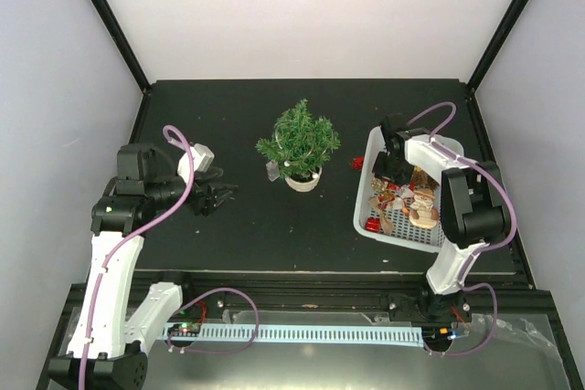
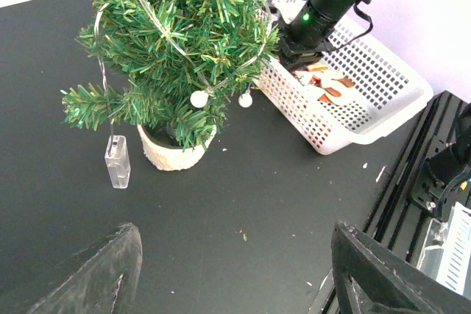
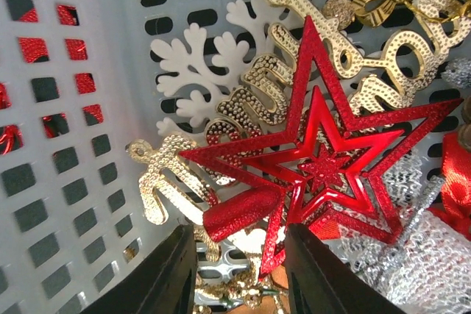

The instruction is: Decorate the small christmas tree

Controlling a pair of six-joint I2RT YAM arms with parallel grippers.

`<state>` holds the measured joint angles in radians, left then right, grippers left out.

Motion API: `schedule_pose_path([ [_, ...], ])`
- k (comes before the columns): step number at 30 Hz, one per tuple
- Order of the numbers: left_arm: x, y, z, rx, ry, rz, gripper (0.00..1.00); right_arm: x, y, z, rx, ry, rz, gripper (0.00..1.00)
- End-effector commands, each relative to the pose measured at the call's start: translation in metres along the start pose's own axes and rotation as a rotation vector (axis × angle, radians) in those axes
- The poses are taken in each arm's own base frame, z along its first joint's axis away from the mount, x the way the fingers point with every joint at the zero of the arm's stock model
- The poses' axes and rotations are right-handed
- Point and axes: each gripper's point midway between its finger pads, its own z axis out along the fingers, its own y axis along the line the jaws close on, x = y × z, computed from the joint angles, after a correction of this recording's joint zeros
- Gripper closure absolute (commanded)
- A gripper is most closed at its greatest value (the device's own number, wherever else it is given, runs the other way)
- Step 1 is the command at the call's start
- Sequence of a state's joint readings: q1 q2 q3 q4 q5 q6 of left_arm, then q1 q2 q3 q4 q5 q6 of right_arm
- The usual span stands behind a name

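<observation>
The small christmas tree stands in its white pot mid-table; the left wrist view shows the tree wrapped in a wire light string with two white balls. My left gripper hovers left of it, open, with only bare table between its jaws. My right gripper reaches down into the white basket. Its jaws stand open, straddling the glittery stem of a red star topper, with small gaps on both sides.
A clear battery box hangs from the light string beside the pot. The basket holds gold letter ornaments, a white snowflake and gingerbread figures. A small red item lies on the table just left of the basket.
</observation>
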<state>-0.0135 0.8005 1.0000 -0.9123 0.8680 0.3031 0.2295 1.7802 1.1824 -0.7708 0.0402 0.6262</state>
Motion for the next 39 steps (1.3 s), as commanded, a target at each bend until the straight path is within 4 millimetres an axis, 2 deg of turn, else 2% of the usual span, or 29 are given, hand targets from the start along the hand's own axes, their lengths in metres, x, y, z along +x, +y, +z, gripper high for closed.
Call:
schedule_pose_path([
  [1,-0.008,-0.006,-0.004,0.011,-0.016,0.037,0.29,0.001,-0.006,0.01,0.043,0.013,-0.008,0.64],
  [10,-0.007,-0.006,-0.004,0.007,-0.015,0.043,0.29,0.004,-0.009,0.024,0.067,0.031,-0.017,0.7],
  [17,-0.007,-0.007,-0.004,0.006,-0.016,0.046,0.29,0.003,-0.012,0.021,0.078,0.02,-0.03,0.88],
  [24,-0.007,-0.008,-0.005,0.006,-0.019,0.049,0.29,0.0,-0.016,0.011,0.094,-0.007,-0.044,0.99],
  [32,-0.007,-0.008,-0.005,0.003,-0.022,0.053,0.29,0.002,-0.022,-0.004,0.094,-0.037,-0.046,0.99],
  [39,-0.008,-0.009,-0.006,0.005,-0.024,0.052,0.29,0.005,-0.025,-0.033,0.064,-0.08,-0.037,0.99],
])
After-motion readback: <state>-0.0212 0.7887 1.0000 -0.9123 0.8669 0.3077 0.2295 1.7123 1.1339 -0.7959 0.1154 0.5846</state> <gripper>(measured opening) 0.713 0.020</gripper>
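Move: The red star topper's middle lies about 3 cm ahead and 2 cm to the right of the right hand, a centimetre below; its lower end is just in front of the half-open fingertips. Gold lettering lies some 6 cm ahead, 2 cm right; a silver bow is level, 5 cm right. Outside the basket, a red ornament sits roughly 7 cm left, 4 cm ahead. From the idle left hand the star is about 17 cm forward, 40 cm right and 25 cm down. No hold on the star shows at the end: the right fingers sink about 2 cm at its lower end and close from half open to fully shut. The hand then draws back and to the right, away from the star, rising some 2.5 cm with its wrist still pointing down. ##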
